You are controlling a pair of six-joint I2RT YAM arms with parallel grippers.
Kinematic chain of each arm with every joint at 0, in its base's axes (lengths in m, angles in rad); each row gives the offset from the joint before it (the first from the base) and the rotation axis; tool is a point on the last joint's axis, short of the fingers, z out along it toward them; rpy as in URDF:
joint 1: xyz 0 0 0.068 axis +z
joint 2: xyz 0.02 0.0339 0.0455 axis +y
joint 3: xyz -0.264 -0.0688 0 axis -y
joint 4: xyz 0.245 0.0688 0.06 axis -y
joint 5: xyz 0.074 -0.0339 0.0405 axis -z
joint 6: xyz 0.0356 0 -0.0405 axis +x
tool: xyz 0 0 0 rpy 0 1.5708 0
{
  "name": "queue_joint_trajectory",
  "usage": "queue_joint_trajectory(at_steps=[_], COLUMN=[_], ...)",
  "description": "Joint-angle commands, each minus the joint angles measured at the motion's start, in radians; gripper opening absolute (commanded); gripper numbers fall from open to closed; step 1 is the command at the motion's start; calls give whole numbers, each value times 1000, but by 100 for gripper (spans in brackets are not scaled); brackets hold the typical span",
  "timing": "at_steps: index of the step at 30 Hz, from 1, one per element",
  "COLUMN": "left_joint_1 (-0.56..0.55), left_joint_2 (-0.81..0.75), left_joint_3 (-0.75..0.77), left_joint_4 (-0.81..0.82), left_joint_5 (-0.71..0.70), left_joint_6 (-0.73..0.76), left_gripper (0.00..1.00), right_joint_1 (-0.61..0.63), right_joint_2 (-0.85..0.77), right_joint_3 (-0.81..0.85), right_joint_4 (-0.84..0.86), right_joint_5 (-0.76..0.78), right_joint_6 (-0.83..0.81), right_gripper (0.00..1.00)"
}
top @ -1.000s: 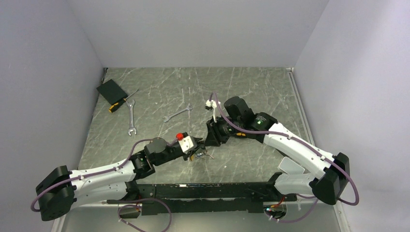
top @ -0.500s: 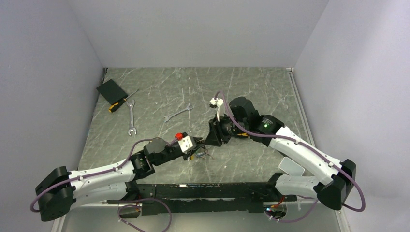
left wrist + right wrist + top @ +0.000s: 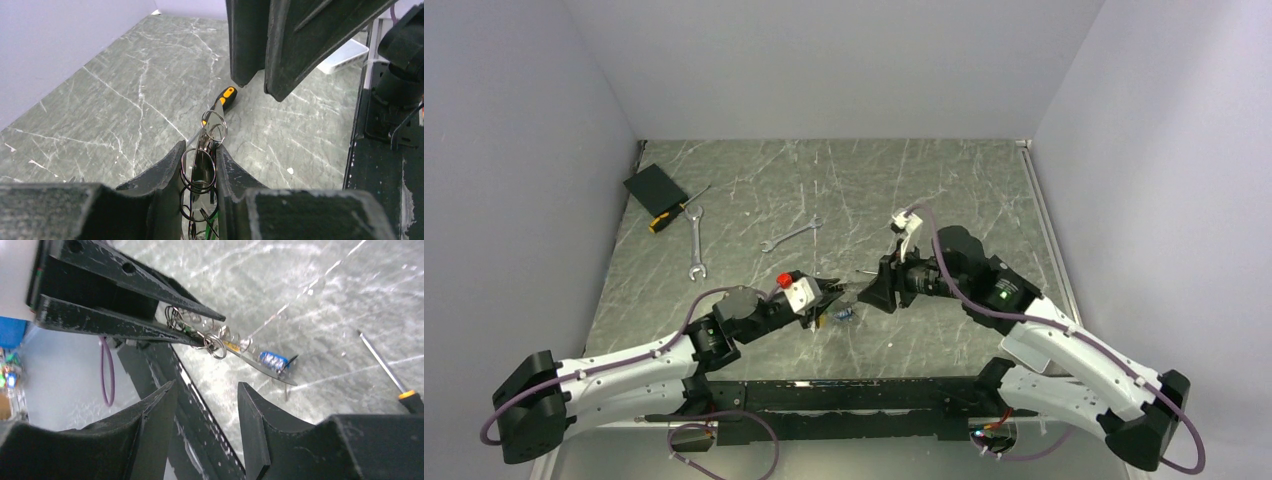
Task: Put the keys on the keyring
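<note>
My left gripper [image 3: 832, 288] [image 3: 201, 145] is shut on the keyring [image 3: 197, 172], whose thin wire loops are clamped between its fingers. Small silver split rings [image 3: 214, 125] [image 3: 216, 345] stick out past the fingertips. A blue-headed key [image 3: 273, 360] [image 3: 845, 314] hangs from that bunch well above the table, and a green bit [image 3: 212, 231] shows deep between the jaws. The other keys are hidden. My right gripper [image 3: 871, 290] [image 3: 206, 384] faces the left one from the right, a short gap away. It is open with nothing between its fingers.
An orange-and-black screwdriver [image 3: 382, 365] [image 3: 224, 98] lies on the marble table under the right gripper. Two silver wrenches [image 3: 694, 245] [image 3: 791, 235], a second screwdriver [image 3: 669, 215] and a black pad [image 3: 654, 187] lie at the back left. The black base rail [image 3: 844, 395] runs along the near edge.
The right gripper opened and drew back to the right, away from the left gripper. The left gripper lifted slightly, and the blue key now shows hanging below it.
</note>
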Motion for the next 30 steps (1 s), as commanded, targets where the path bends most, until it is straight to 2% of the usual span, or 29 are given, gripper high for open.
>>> queue_joint_trajectory(at_steps=[1,4,8,10,13,18,25,30], left_joint_1=[1,1,1,1,1,2,3,3], left_joint_2=[-29,-27,-39,-61,-112,-200,-261,-289], left_joint_3=[-1,1,28,35,45,91,127,124], left_joint_4=[147,145,71,46,6,-145,-241,-278], left_joint_5=[-64,-124,-234,-199,-132,-62,30,-22], left_joint_6=[-58,-120,-278,-318,-339,-328,-360,-377], left_gripper=[0,0,0,0,0,0,0,0], right_joint_1=[2,2,2,1,2,1,2,3], right_joint_2=[-72,-79,-73,-74,-83,-51,-21,-52], right_joint_3=[-66,-97,-141,-157,-188,-184,-158,-151], right_joint_4=[180,204,251,267,315,352,397,367], right_joint_5=[74,111,138,143,142,82,-25,-76], right_joint_6=[67,70,68,45,11,-56,-137,-162], right_gripper=[52,52,53,57,70,80,79,75])
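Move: The keyring, pinched in the left fingers, hangs with its middle some 5 cm below the left hand and about 1 cm nearer the base. From the empty right hand it lies about 5 cm to the left, 1 cm ahead and 6 cm lower. From the right hand, the blue key hangs level ahead, 4 cm left and 9 cm down, and the screwdriver lies on the table about 10 cm ahead, 4 cm right and 20 cm down. Keeping its pinch on the keyring, the left hand eases forward a little, then draws back and lifts it about 5 cm, drifting left while the wrist tilts some 20 degrees. Beside it the right hand, holding nothing, bobs up briefly, then works forward and down about 2 cm each, its fingers spreading from half to about three-quarters open; it ends edging left and slightly back. ##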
